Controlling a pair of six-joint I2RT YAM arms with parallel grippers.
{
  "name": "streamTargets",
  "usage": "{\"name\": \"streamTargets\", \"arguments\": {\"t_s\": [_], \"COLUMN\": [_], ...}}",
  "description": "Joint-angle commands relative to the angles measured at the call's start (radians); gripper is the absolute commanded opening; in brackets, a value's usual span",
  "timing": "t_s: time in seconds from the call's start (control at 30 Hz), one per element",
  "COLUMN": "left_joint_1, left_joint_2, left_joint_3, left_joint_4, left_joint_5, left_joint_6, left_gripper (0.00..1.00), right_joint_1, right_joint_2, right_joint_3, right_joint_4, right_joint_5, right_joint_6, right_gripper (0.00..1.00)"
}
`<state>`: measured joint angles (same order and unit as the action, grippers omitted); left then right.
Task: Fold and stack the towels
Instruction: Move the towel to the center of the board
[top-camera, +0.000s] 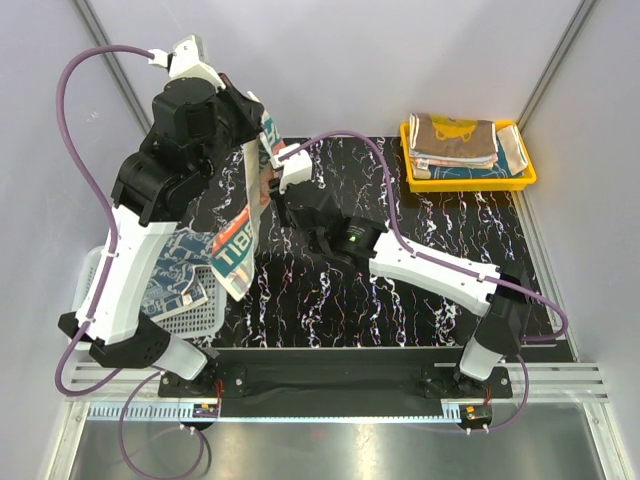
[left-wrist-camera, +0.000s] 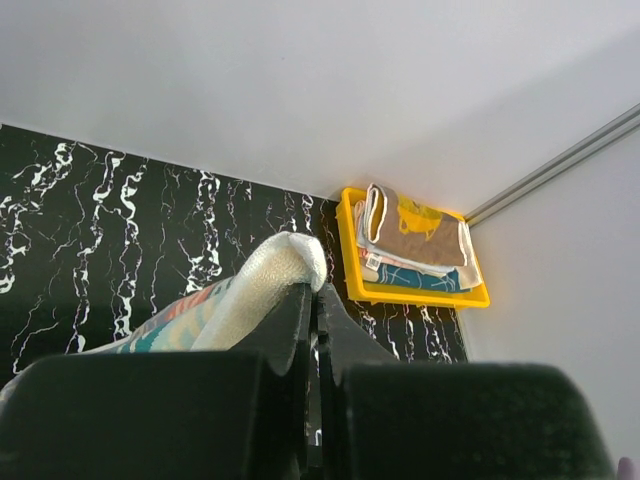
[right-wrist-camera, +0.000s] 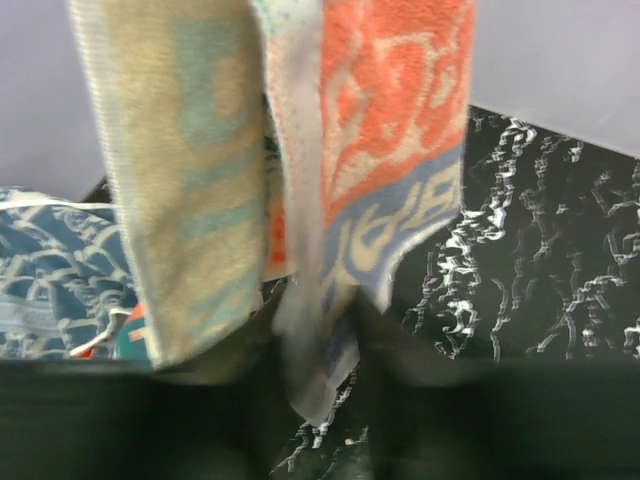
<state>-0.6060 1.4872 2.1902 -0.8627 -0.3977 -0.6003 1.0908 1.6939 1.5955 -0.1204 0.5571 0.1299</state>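
Observation:
A teal-and-red lettered towel (top-camera: 240, 240) hangs lengthwise above the mat's left side. My left gripper (top-camera: 262, 128) holds its top edge up high. The left wrist view has those jaws (left-wrist-camera: 318, 300) pressed together on a bunched white fold of the towel (left-wrist-camera: 260, 285). My right gripper (top-camera: 270, 185) reaches in from the right against the hanging edge. In the blurred right wrist view the towel (right-wrist-camera: 390, 130) drapes down and its lower corner hangs between my right gripper's (right-wrist-camera: 320, 400) fingers, which stand a little apart. Folded towels (top-camera: 455, 140) are stacked at the back right.
The stack sits in a yellow tray (top-camera: 520, 180) on the black marbled mat (top-camera: 430, 310). A white mesh basket (top-camera: 195, 315) at the left edge holds a navy patterned towel (top-camera: 165, 280), partly under my left arm. Grey walls close in behind and on both sides.

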Motion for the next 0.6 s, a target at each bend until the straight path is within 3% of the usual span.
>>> {"name": "streamTargets", "arguments": {"t_s": [0.0,0.13,0.37,0.57], "left_joint_1": [-0.005,-0.006,-0.005,-0.011], "left_joint_2": [-0.045,-0.054,-0.148,-0.219], "left_joint_3": [0.008,0.005,-0.099,-0.162], "left_joint_4": [0.05,0.033,0.021,0.007], "left_joint_5": [-0.012,-0.007,0.034,0.158], "left_joint_6": [0.02,0.023,0.03,0.046], "left_gripper": [0.0,0.0,0.0,0.0], "right_joint_1": [0.011,0.011,0.011,0.011], "right_joint_2": [-0.028,-0.065,-0.244,-0.327], "right_joint_3": [0.006,0.004,0.004,0.142], "right_joint_4": [0.022,-0.002,-0.131,-0.316], "right_joint_5": [0.085,0.118,0.138,0.095], "right_joint_6": [-0.01,-0.062,-0.167,-0.263], "right_gripper": [0.27,0.0,0.0,0.0]}}
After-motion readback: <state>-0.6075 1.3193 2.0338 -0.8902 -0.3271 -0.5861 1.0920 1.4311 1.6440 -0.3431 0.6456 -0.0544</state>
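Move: Between the right hand's half-open fingers, barely 2 cm ahead of their pinch point and level, hangs the towel's loose edge. From this hand the white laundry basket lies roughly 26 cm left, 15 cm back and 27 cm lower; the yellow basket some 38 cm right and 14 cm ahead. The left hand holds the towel's upper end high up; the board's centre is about 12 cm right of it, 9 cm back and 50 cm below. Shutting on the hanging edge, the right hand pinches it almost on the spot, then speeds off to the right and up, roughly 10 cm each way and slightly back, towards the middle of the board and away from the laundry basket. The left hand keeps its pinch on the upper end and draws back some 4 cm. ##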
